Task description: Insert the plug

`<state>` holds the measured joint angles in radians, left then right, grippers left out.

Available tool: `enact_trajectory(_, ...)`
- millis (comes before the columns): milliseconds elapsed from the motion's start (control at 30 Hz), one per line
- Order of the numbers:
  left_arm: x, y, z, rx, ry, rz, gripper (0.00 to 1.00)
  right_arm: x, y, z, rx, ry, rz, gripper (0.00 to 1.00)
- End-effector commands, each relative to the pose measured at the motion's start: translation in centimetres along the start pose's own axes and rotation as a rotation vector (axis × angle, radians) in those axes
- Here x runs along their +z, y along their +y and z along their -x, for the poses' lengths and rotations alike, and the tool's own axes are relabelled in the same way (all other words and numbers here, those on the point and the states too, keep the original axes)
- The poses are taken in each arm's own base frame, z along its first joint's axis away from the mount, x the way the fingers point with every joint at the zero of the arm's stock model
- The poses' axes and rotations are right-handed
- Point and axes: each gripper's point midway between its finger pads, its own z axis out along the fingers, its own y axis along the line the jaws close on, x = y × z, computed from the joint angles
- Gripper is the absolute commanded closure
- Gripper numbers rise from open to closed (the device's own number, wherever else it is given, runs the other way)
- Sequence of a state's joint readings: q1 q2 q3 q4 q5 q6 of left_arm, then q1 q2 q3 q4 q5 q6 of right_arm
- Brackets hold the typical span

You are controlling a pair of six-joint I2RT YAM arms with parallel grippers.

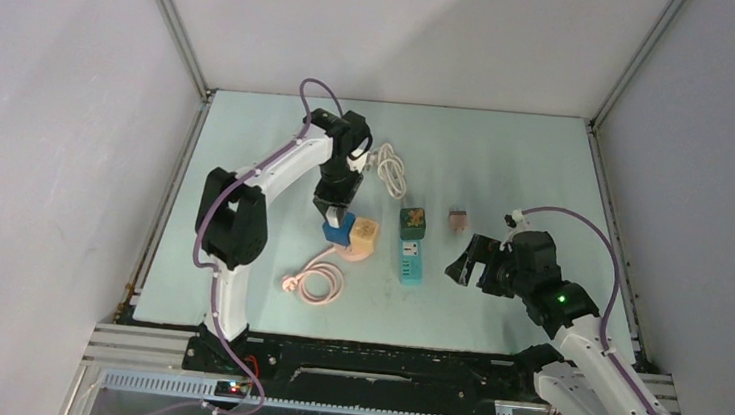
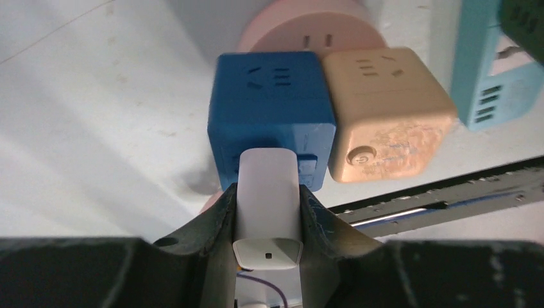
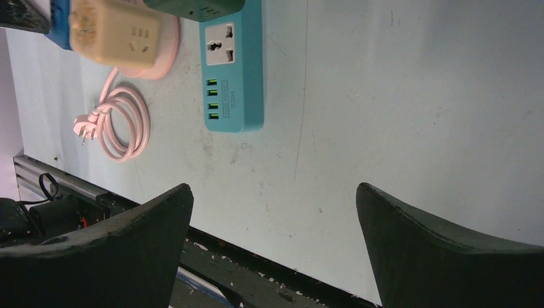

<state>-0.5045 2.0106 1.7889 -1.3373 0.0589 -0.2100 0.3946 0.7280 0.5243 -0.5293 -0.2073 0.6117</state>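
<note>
My left gripper (image 2: 267,197) is shut on a white plug (image 2: 267,186), whose front end meets the near side face of a blue cube socket (image 2: 272,102). The prongs are hidden, so I cannot tell how deep they sit. From above, the left gripper (image 1: 335,215) stands right over the blue cube (image 1: 338,233), and a coiled white cable (image 1: 394,170) lies apart on the table. A beige cube socket (image 2: 385,109) touches the blue one on the right. My right gripper (image 1: 471,262) hangs open over bare table, nothing between its fingers (image 3: 154,224).
Both cubes sit on a pink round socket base (image 1: 355,252) with a coiled pink cable (image 1: 315,283). A teal power strip (image 1: 411,260) with a green cube (image 1: 412,221) at its far end lies to the right. A small pink block (image 1: 458,218) lies beyond.
</note>
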Motion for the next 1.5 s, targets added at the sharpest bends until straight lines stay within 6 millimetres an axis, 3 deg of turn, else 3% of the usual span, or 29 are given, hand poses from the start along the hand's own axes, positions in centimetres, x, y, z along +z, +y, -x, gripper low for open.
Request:
enact_trajectory(0, 3.5, -2.5, 1.5, 0.041, -0.011, -0.145, 1.00, 0.0, 0.4, 0.7, -0.019, -0.026, 0.022, 0.00)
enact_trajectory(133, 3.6, -3.2, 0.9, 0.046, -0.008, -0.187, 1.00, 0.3, 0.6, 0.7, -0.016, -0.020, 0.032, 0.00)
enact_trajectory(600, 6.9, -0.9, -0.4, 0.066, 0.080, 0.068, 1.00, 0.8, 0.7, 0.6, -0.007, -0.005, 0.038, 0.00)
enact_trajectory(833, 8.5, -1.6, -1.8, 0.100, 0.111, 0.079, 1.00, 0.6, 0.5, 0.4, -0.007, 0.000, 0.031, 0.00)
enact_trajectory(967, 8.3, -1.5, -1.8, 0.115, 0.094, 0.079, 0.99, 0.4, 0.4, 0.5, -0.013, -0.010, 0.028, 0.00)
enact_trajectory(1000, 7.9, -1.6, -1.5, 0.118, 0.077, 0.076, 0.92, 0.3, 0.4, 0.5, -0.014, -0.011, 0.029, 0.00)
enact_trajectory(1067, 6.5, -1.3, -0.3, 0.127, 0.014, 0.102, 0.68, 0.3, 0.5, 0.5, -0.009, -0.009, 0.034, 0.00)
enact_trajectory(1100, 5.5, -1.3, 0.4, 0.132, -0.024, 0.107, 0.45, 0.3, 0.5, 0.4, -0.008, -0.007, 0.035, 0.00)
enact_trajectory(1133, 4.5, -1.3, 1.1, 0.137, -0.065, 0.112, 0.14, 0.3, 0.6, 0.5, -0.008, -0.010, 0.036, 0.00)
enact_trajectory(1167, 3.2, -1.4, 1.9, 0.139, -0.115, 0.112, 0.01, 0.3, 0.6, 0.6, -0.008, -0.013, 0.035, 0.00)
enact_trajectory(1367, -6.0, -2.8, 6.3, 0.136, -0.483, 0.054, 0.00, 0.1, 0.2, 1.0, -0.012, -0.034, 0.019, 0.00)
enact_trajectory(1467, -11.6, -2.6, 6.4, 0.120, -0.704, 0.027, 0.00, 0.3, -0.4, 1.3, -0.022, -0.043, -0.006, 0.00)
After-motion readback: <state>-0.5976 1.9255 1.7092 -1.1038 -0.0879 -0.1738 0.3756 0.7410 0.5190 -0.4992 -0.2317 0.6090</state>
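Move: The left hand still grips the white plug on the blue adapter; the adapter's middle lies about 5 cm below, 2 cm back and 1 cm to the right. The orange adapter stands some 6 cm right and 2 cm back, the round pink strip about 5 cm back and 5 cm right, the green adapter roughly 15 cm right and level with the hand. From the idle right hand the blue adapter is about 24 cm left and 4 cm ahead, some 6 cm lower. Rightward first, with a quick 1.5 cm rock of the wrist, the left hand keeps the white plug on top of the blue adapter, then bears down to about 2 cm below its start. The fingers then open wide and let go of the plug; the hand backs off upward and forward, roughly 3 cm each, its fingertips tilting forward some 15 degrees. ##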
